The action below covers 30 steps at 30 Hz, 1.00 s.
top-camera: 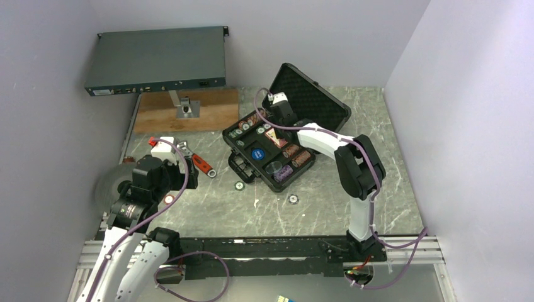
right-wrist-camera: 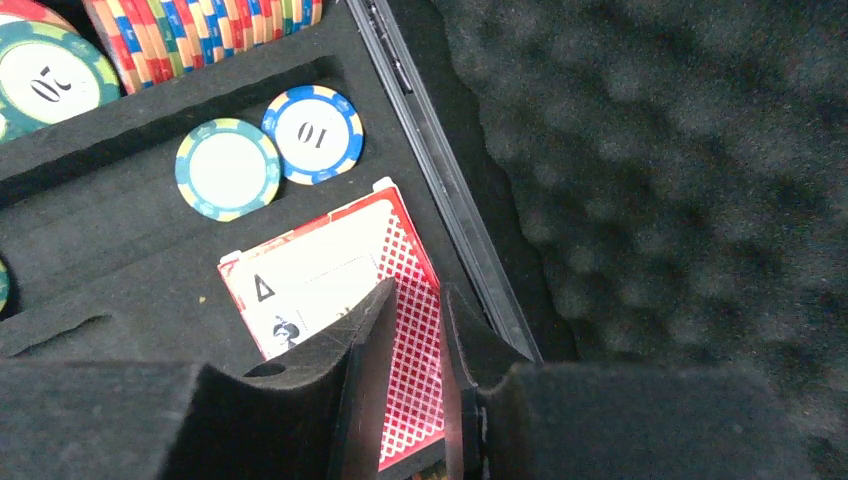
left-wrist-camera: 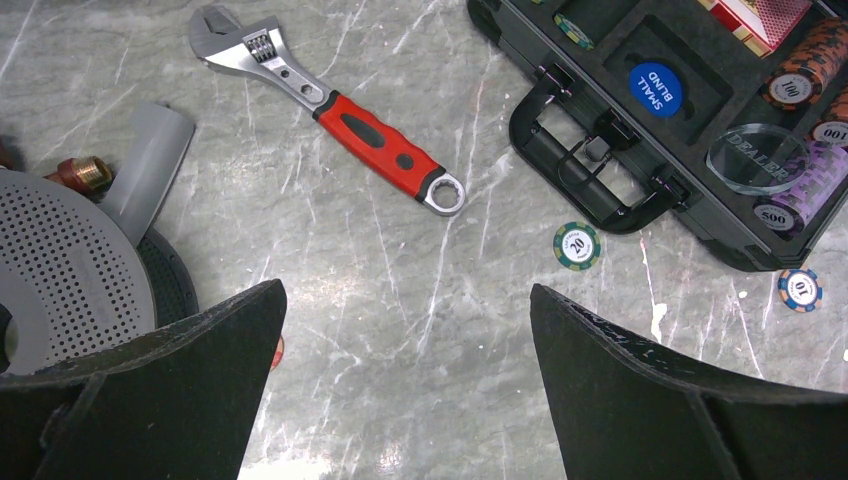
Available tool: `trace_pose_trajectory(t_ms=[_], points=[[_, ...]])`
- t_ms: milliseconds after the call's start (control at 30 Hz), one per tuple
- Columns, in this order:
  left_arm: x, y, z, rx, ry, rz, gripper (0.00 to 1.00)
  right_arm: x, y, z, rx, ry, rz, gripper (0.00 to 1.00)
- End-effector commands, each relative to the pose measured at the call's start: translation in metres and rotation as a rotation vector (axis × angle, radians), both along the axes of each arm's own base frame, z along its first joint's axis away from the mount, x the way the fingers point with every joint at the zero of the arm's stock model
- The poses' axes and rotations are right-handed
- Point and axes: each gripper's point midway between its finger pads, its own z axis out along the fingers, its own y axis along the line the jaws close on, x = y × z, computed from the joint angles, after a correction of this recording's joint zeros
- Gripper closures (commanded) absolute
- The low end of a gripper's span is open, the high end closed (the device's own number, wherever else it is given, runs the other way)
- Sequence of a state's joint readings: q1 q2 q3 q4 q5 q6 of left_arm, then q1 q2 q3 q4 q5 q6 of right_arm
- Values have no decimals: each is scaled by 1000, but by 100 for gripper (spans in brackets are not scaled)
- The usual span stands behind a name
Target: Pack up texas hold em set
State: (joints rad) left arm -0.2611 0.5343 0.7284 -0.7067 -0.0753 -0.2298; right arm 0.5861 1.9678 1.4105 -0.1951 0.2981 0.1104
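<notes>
The black case (top-camera: pixel 247 168) lies open on the table with its foam lid (top-camera: pixel 312 94) raised. Its tray holds chip rows, a blue disc (left-wrist-camera: pixel 655 88) and a clear dealer disc (left-wrist-camera: pixel 757 158). My right gripper (right-wrist-camera: pixel 412 330) is inside the case near the hinge, its fingers pinched narrowly on the right edge of the tilted red card deck (right-wrist-camera: pixel 300 270). Two loose chips (right-wrist-camera: pixel 268 150) lie in the slot beside it. My left gripper (left-wrist-camera: pixel 405 330) hangs open above bare table. A green chip (left-wrist-camera: pixel 577 245) and a blue-orange chip (left-wrist-camera: pixel 800 289) lie on the table by the case handle (left-wrist-camera: pixel 590 190).
A red-handled wrench (left-wrist-camera: pixel 370 140) lies left of the case. A round grey perforated part (left-wrist-camera: pixel 60 270) sits under my left arm. At the back left stand a wooden board (top-camera: pixel 189 110) and a flat grey box (top-camera: pixel 157 60). Walls close in on both sides.
</notes>
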Motion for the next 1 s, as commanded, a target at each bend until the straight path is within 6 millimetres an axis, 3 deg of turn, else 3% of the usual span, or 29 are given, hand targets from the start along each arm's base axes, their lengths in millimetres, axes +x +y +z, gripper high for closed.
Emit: trace_pose_trajectory(t_ms=[0, 267, 433, 567, 667, 800, 967], points=[[4, -1, 10, -7, -39, -2, 1, -44, -27, -61, -70, 218, -8, 74], [4, 0, 10, -9, -41, 2, 1, -41, -24, -28, 1, 187, 33, 71], [4, 0, 10, -10, -42, 3, 1, -38, -12, 25, 45, 106, 71, 67], [4, 1, 10, -8, -42, 7, 1, -43, -1, 64, 59, 55, 102, 52], [4, 1, 10, -6, -40, 7, 1, -55, 7, 84, 91, 44, 132, 43], [4, 1, 10, -7, -42, 8, 1, -79, 5, 97, 131, 69, 140, 38], [4, 1, 11, -9, -46, 7, 1, -125, -13, 89, 128, 157, 91, 31]])
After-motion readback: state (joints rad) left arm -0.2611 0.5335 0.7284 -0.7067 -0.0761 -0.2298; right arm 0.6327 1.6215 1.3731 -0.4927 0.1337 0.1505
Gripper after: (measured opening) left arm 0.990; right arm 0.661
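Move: The card box lies in the case right under my nearly shut right fingertips, its middle about 2 cm back, 2 cm left and 1 cm lower. Two white-faced chips in the tray sit some 4 cm ahead and 6 cm left of that hand, the blue coin about 7 cm back and 7 cm left, the nearest orange stack 6 cm back and 4 cm right. From my left hand the box is roughly 21 cm ahead, 29 cm right and 12 cm below. With my right fingertips at the card box's hinge-side edge, I first edge left about 1 cm, sinking slightly, then come away from the box, pulling back towards myself and then climbing quickly above the case, ending some 9 cm back and 9 cm up. I spread my fingers from nearly shut to about two-thirds open and tilt the wrist some 10 degrees on the way. ##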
